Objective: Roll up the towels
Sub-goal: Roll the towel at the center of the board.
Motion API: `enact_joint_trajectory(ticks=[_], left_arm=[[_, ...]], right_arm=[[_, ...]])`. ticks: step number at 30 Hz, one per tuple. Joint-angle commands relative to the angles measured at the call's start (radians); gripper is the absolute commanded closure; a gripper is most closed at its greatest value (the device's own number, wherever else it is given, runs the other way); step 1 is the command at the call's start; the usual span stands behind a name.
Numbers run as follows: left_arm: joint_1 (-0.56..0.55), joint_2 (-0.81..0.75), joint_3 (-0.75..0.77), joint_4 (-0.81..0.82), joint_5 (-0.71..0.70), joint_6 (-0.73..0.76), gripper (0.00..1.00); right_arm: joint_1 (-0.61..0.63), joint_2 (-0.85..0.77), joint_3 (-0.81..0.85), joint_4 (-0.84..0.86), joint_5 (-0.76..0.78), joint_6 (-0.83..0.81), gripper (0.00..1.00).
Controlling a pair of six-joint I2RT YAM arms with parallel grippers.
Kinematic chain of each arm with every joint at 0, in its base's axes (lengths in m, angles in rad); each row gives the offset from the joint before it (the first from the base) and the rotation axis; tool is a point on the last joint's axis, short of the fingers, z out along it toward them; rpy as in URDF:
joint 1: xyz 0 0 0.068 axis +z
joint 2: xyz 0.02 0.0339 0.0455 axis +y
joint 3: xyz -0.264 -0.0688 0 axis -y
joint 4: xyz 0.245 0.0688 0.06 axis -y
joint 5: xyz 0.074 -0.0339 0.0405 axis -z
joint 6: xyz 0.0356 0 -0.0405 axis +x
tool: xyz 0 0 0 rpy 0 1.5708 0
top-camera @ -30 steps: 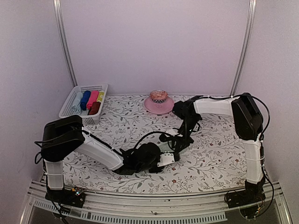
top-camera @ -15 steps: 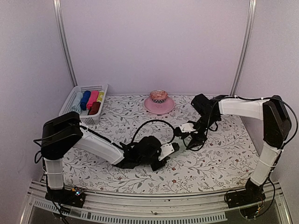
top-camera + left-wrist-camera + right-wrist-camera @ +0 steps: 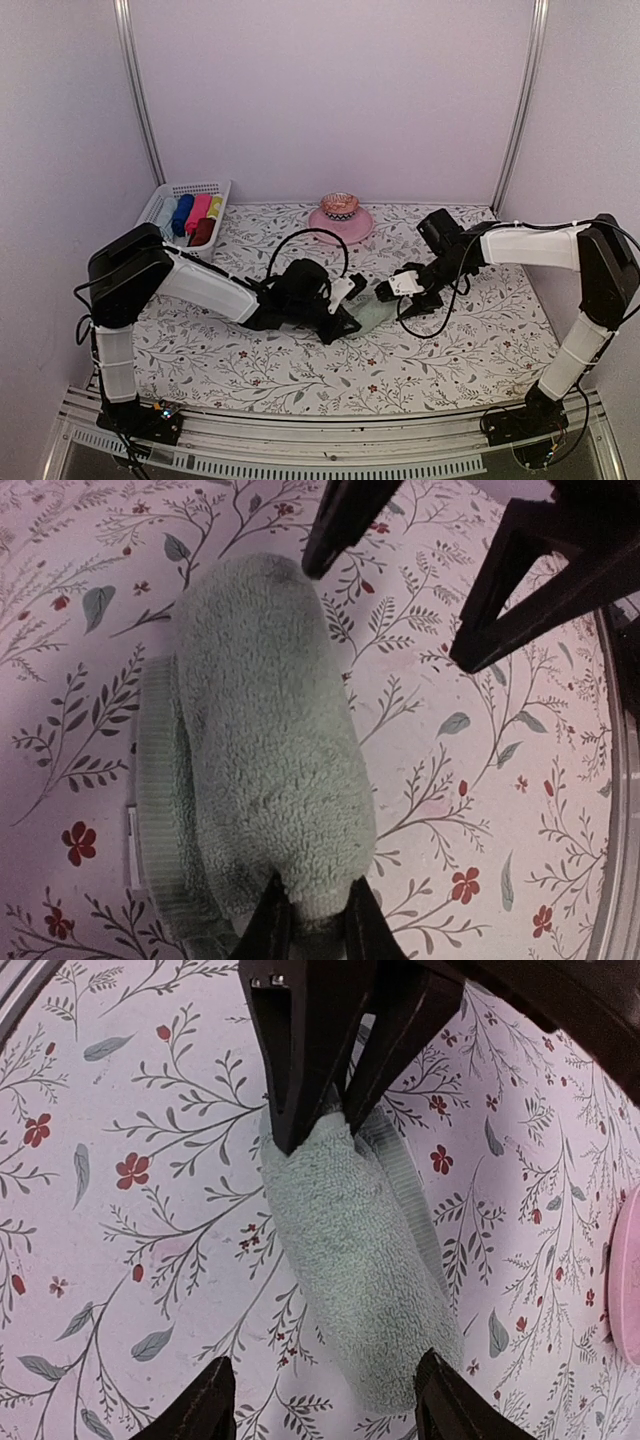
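The pale green towel lies rolled into a log on the floral cover, mid-table. My left gripper is shut on the roll's near end, pinching the terry pile between its fingertips. My right gripper stands open at the other end of the roll, its fingers wide on either side and not touching it. From above, the left gripper and the right gripper face each other across the roll. A dark red-brown towel sits rolled in the basket.
A white slatted basket at the back left holds several rolled towels in blue, pink and yellow. A pink stand with a small bowl sits at the back centre. The right arm's black cable loops over the cover.
My right gripper has opened, let go of the roll and drawn back to the right. My left gripper has held the roll roughly in place.
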Motion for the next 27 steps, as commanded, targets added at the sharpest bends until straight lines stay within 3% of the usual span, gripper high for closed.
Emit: enact_joint_trajectory(ticks=[1, 18, 21, 27], left_arm=[[0.034, 0.042, 0.017, -0.075, 0.123, -0.086, 1.0], [0.078, 0.096, 0.003, -0.004, 0.274, -0.188, 1.0], [0.079, 0.083, 0.001, -0.014, 0.264, -0.192, 0.87], [0.091, -0.016, -0.028, -0.033, 0.214, -0.203, 0.42]], right_arm=[[0.048, 0.024, -0.041, 0.144, 0.052, 0.007, 0.39], [0.134, 0.137, -0.07, 0.255, 0.26, 0.018, 0.62], [0.142, 0.156, -0.078, 0.25, 0.285, 0.007, 0.7], [0.144, 0.156, -0.102, 0.251, 0.29, -0.017, 0.73]])
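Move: The left hand already pinches the near-left end of the rolled green towel, whose middle lies about 4 cm to its right and 3 cm ahead, a touch lower. From the open right hand, that middle is roughly 4 cm left, 1 cm ahead and 5 cm below. The pink plate stands some 30 cm ahead of the right hand and 8 cm to its left, about 7 cm lower. Down and to the left, with a little forward, the right hand sinks about 5 cm onto the green roll's farther part, its wrist tipping so the fingertips swing slightly forward and its fingers closing to pinch the towel. The left hand stays in place, tilting some 15 degrees as it keeps its pinch, then opens to about half and lets go of its end. ##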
